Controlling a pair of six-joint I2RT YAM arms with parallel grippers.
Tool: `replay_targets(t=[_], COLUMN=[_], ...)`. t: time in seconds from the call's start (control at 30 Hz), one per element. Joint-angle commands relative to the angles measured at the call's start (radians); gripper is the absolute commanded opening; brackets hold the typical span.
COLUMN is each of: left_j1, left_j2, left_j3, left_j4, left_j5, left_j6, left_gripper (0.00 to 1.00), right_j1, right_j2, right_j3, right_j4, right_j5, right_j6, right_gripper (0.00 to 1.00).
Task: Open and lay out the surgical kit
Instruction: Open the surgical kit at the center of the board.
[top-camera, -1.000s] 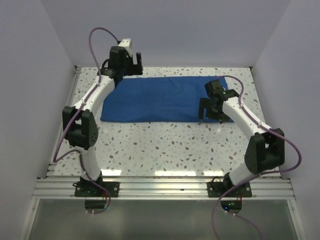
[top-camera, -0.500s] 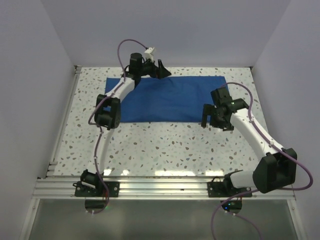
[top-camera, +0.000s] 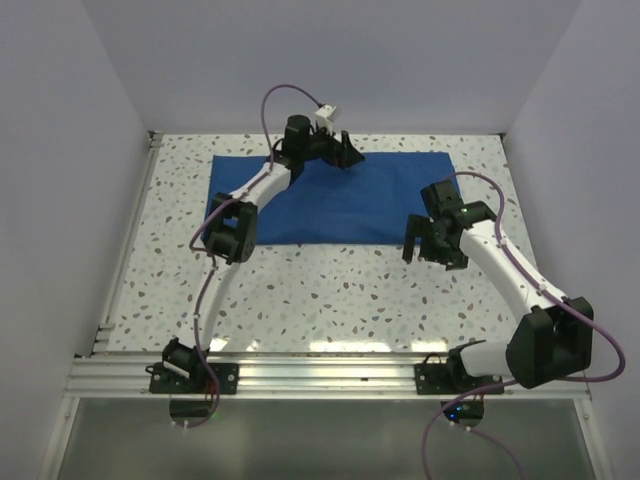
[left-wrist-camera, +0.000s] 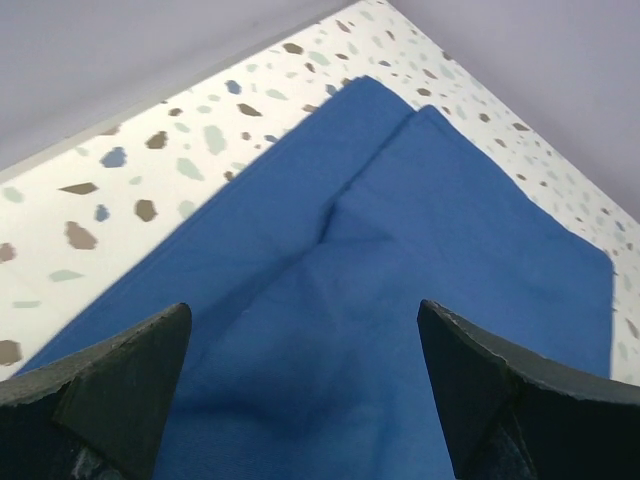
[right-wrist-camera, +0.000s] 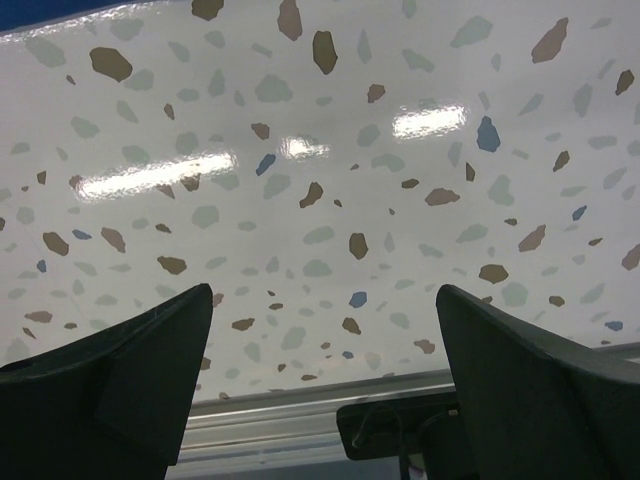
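The surgical kit (top-camera: 350, 205) is a flat, folded royal-blue cloth bundle on the far half of the terrazzo table. My left gripper (top-camera: 345, 155) hovers open over the bundle's far edge, near its middle. In the left wrist view, the cloth (left-wrist-camera: 400, 260) shows overlapping flaps that meet at a crease, and the left gripper (left-wrist-camera: 303, 310) has only cloth between its wide-apart jaws. My right gripper (top-camera: 425, 248) hangs open just off the bundle's near right corner. In the right wrist view, the right gripper (right-wrist-camera: 325, 290) faces bare table, with a blue strip of cloth (right-wrist-camera: 50, 12) at the top left.
Grey walls close in the table on the left, far and right sides. An aluminium rail (top-camera: 330, 375) with both arm bases runs along the near edge, and this rail (right-wrist-camera: 280, 430) also appears in the right wrist view. The speckled tabletop (top-camera: 330, 290) lies between the bundle and the rail.
My left arm swung right along the bundle's far edge, from the far left corner to near its middle. The right gripper shifted slightly toward the near right corner. Both stayed open.
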Motion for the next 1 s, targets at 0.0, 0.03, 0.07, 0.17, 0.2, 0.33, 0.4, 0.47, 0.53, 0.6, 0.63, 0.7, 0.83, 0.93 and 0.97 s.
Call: replay_targets(t=[0.0,0.03,0.07,0.17,0.2,0.33,0.4,0.47,0.53,0.6,0.63,0.7,0.83,0.93,0.97], left_j1=[0.014,0.012,0.014,0.023,0.023,0.003,-0.003,-0.011,-0.014,-0.014,-0.014,-0.014,-0.015,-0.015,-0.015], left_j2=[0.010,0.023,0.026,0.038,0.043,0.041,0.026,0.011,-0.014,-0.049,-0.058,-0.074,-0.098,-0.120,-0.124], left_j3=[0.035,0.047,0.047,0.042,0.041,0.021,0.001,-0.033,-0.053,-0.091,-0.108,-0.103,-0.099,-0.097,-0.097], left_j4=[-0.003,-0.017,-0.022,-0.049,-0.061,-0.121,-0.126,-0.114,-0.080,-0.046,-0.019,-0.009,0.000,-0.002,-0.003], left_j5=[-0.146,-0.165,-0.177,-0.202,-0.192,-0.185,-0.187,-0.202,-0.219,-0.248,-0.257,-0.265,-0.306,-0.328,-0.331], left_j6=[0.077,0.094,0.095,0.109,0.121,0.180,0.190,0.194,0.189,0.171,0.164,0.154,0.151,0.155,0.157], left_gripper=[1.00,1.00,1.00,1.00,1.00,0.95,0.89,0.83,0.79,0.75,0.73,0.52,0.03,0.00,0.00], right_j1=[0.004,0.004,0.004,0.004,0.002,0.004,0.004,0.004,0.004,0.004,0.002,0.004,0.004,0.002,0.002], right_j2=[0.011,0.016,0.018,0.028,0.033,0.056,0.065,0.073,0.076,0.080,0.082,0.079,0.077,0.079,0.079], right_j3=[0.024,0.026,0.026,0.033,0.036,0.044,0.045,0.046,0.038,0.033,0.026,0.021,0.010,0.003,0.001], right_j4=[0.001,0.003,0.006,0.007,0.007,0.016,0.019,0.027,0.039,0.046,0.052,0.055,0.059,0.064,0.067], right_j5=[-0.033,-0.039,-0.041,-0.048,-0.048,-0.056,-0.059,-0.062,-0.068,-0.076,-0.077,-0.079,-0.071,-0.070,-0.070], right_j6=[0.021,0.021,0.021,0.023,0.023,0.027,0.029,0.033,0.038,0.043,0.046,0.050,0.056,0.059,0.059], right_gripper=[0.99,0.99,0.99,0.99,0.99,0.99,0.99,0.99,0.99,0.99,0.99,0.99,0.99,0.99,0.99])
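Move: The kit's raised cloth fold, near its far edge, lies about 6 cm below the open left hand, some 3 cm to its left and 2 cm ahead. The board's far edge is roughly 7 cm ahead of that hand and the kit's far right corner about 28 cm to its right and 2 cm ahead, both some 8 cm lower. From the right hand the fold is about 30 cm ahead, 22 cm left and 6 cm below. The left hand sinks about 6 cm, easing left and forward, shuts on the kit's fold, then lifts about 1 cm. ##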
